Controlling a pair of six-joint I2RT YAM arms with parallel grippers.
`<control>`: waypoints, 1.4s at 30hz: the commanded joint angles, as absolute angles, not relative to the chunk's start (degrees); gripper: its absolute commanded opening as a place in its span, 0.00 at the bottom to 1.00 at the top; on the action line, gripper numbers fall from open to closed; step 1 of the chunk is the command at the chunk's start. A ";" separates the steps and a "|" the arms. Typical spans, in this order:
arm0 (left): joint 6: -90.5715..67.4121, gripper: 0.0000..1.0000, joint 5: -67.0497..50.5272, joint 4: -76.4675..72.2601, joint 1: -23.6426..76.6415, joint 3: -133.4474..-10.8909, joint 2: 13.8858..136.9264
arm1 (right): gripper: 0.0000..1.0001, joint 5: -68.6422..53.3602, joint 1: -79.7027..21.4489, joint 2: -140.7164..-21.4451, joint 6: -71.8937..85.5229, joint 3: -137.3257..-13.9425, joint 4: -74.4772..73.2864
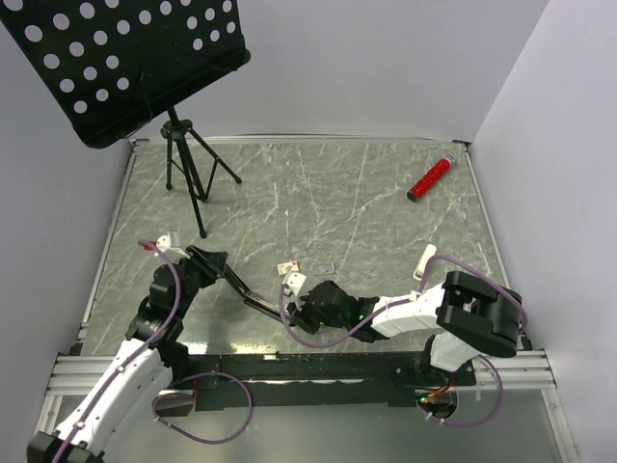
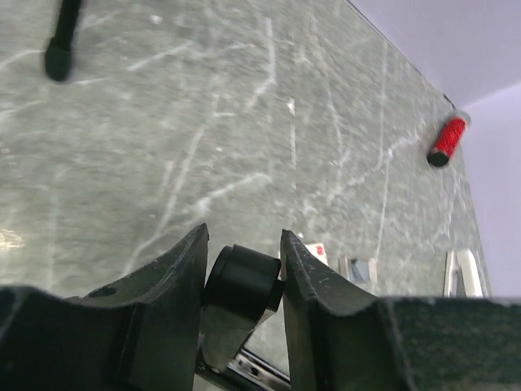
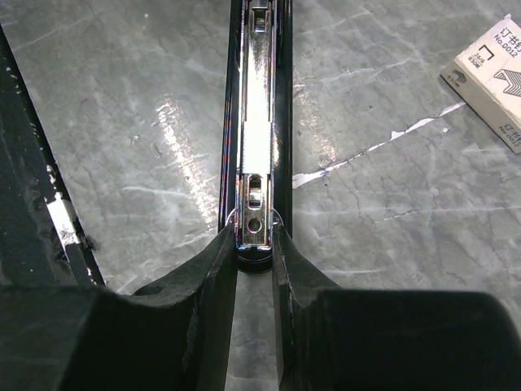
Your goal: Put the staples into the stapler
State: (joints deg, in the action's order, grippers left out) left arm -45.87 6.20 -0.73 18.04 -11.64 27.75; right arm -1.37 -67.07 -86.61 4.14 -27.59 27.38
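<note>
The black stapler [image 1: 246, 289] is hinged open between my two grippers, near the front of the table. My left gripper [image 1: 214, 260] is shut on its rounded black end [image 2: 244, 281], both fingers touching it. My right gripper [image 3: 254, 244] is shut on the other end, where the silvery metal rail [image 3: 256, 122] runs away from the fingers. The staples' small cream box with reddish print [image 3: 492, 77] lies just beside the rail, apart from both grippers. It shows in the left wrist view as a tiny box [image 2: 319, 251], with a small greyish tray piece [image 2: 358, 269] beside it.
A white rounded bar [image 1: 426, 260] lies just behind the right arm. A red cylinder [image 1: 430, 178] rests near the back right corner. A black perforated music stand [image 1: 125, 58] on a tripod [image 1: 183, 164] stands at the back left.
</note>
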 commanded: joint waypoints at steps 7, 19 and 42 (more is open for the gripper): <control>-51.32 0.30 16.42 7.82 40.15 -15.99 29.08 | 0.08 -0.26 -66.71 -86.04 3.78 -27.16 27.60; -58.01 0.33 35.33 13.62 63.53 -24.69 46.73 | 0.07 -0.35 -66.71 -86.39 4.13 -27.68 28.04; -69.86 0.38 44.82 10.46 80.07 -32.60 68.20 | 0.25 1.40 -66.62 -84.99 3.96 -26.28 31.64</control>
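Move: The left hand already grips the swung-open stapler lid, and the stapler base it must fold onto has its middle roughly 11 cm to that hand's right, 12 cm back and 8 cm below. From the left hand, the staple box stands about 16 cm right and 2 cm back, and the open staple tray about 24 cm right and 2 cm back, both 8 cm below. The right hand pinches the base's near end, with the base's middle some 6 cm left, 3 cm ahead and about level. Keeping its grip on the lid, the left hand swings it rightward by about 13 cm and back some 6 to 7 cm, arcing up roughly 2 cm early on and sinking again to its starting height, to fold the lid over the hinge towards the end of the base in the right fingers. As it goes, the left wrist rolls about 30 degrees, right side down, with a slight clockwise turn, while the right hand keeps its pinch on the base and drifts only about a centimetre forward and right. ##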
